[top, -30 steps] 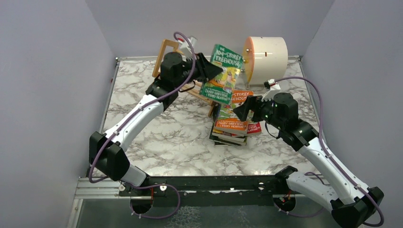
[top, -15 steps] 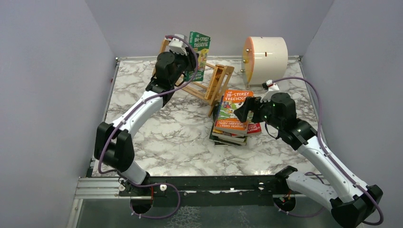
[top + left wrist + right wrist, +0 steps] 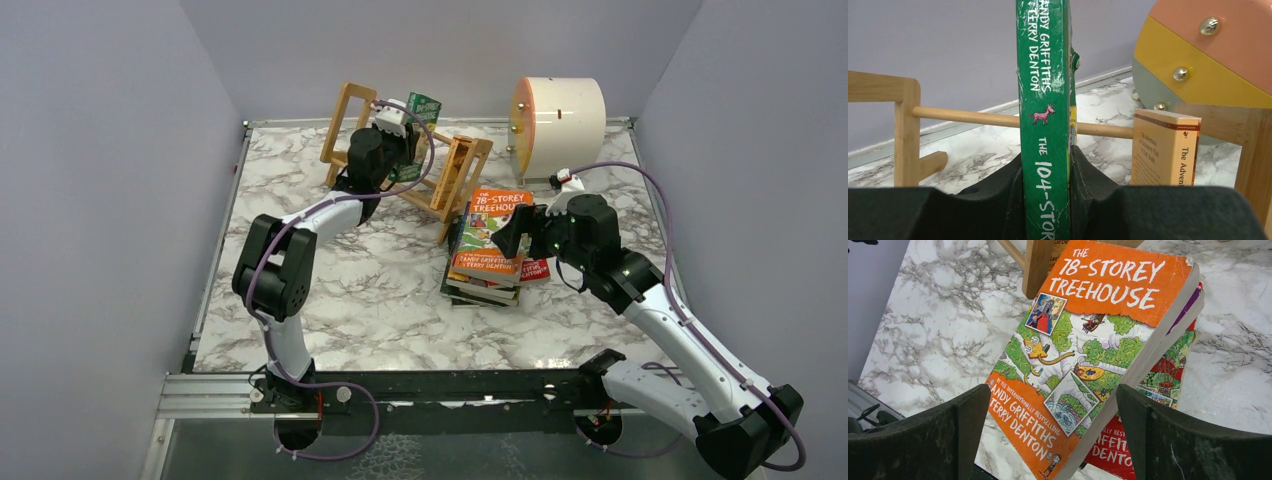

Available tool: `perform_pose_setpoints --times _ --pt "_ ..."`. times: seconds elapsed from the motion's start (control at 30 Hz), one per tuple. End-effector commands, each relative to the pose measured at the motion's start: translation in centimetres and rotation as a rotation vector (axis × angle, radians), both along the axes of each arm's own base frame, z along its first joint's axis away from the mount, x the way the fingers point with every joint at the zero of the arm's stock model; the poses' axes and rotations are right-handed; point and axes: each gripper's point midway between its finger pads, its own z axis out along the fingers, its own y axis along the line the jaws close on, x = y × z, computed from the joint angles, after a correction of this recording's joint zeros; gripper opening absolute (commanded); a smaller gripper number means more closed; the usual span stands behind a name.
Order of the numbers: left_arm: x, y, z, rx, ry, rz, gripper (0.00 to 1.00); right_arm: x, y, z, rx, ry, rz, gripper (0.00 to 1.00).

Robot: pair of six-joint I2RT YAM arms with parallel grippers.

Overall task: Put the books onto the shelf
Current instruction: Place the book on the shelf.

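The light-wood shelf [image 3: 447,183] stands tilted at the back of the table. My left gripper [image 3: 398,140] is shut on a green book [image 3: 423,108] and holds it upright between the shelf's end pieces. In the left wrist view the green spine [image 3: 1044,95] sits clamped between both pads [image 3: 1083,170], with a shelf rail [image 3: 968,116] behind it and a cream book [image 3: 1165,150] standing to its right. My right gripper [image 3: 517,232] hangs open over the stack of books [image 3: 487,262]. Its fingers [image 3: 965,415] straddle the orange top book [image 3: 1088,340] without touching it; a red book [image 3: 1118,452] lies underneath.
A cream cylindrical drum [image 3: 560,113] with a coloured end face [image 3: 1208,60] lies at the back right, close to the shelf's right end piece [image 3: 1255,150]. Grey walls close in the marble table [image 3: 330,280] on three sides.
My left arm carried the green book from above the stack to the back left, turned it upright and lowered it into the shelf. The right gripper stayed open over the stack.
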Motion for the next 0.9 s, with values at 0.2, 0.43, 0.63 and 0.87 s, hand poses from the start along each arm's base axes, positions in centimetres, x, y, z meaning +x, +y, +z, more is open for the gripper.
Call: perform_pose_setpoints --times 0.2,0.43,0.63,0.87 --pt "-1.0 -2.4 5.0 -0.138 -0.166 -0.132 0.00 0.1 -0.2 -0.7 -0.012 0.009 -0.020 0.95" --pt "-1.8 -3.0 3.5 -0.139 -0.129 -0.152 0.00 0.1 -0.2 -1.0 -0.009 0.017 -0.020 0.95" --pt "-2.8 -4.6 2.5 -0.144 -0.101 -0.194 0.00 0.0 -0.1 -1.2 -0.006 0.021 -0.019 0.95" --pt "-3.3 -6.3 1.4 -0.144 -0.076 -0.222 0.00 -0.2 -0.3 -1.1 -0.002 0.020 -0.023 0.95"
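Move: The left hand already holds the green 104-Storey book upright by its spine. Its place on the shelf is some 7 cm to the right, 2 cm back and 5 cm lower. The Adventures book stands just beyond that, 9 cm right and 2 cm back. The shelf's right end frame is 12 cm right and 6 cm back, its left end frame 12 cm left and 8 cm ahead. From the right hand that place is about 20 cm ahead and 13 cm left. Keeping its pinch on the upright 104-Storey book, the left hand carries it sideways towards the Adventures book at the shelf's right end: about 5 cm to the right and some 3 cm back, rising a centimetre first and then sinking a little below its starting height. Meanwhile the wrist turns about 10 degrees clockwise and the fingers stay shut on the spine. ##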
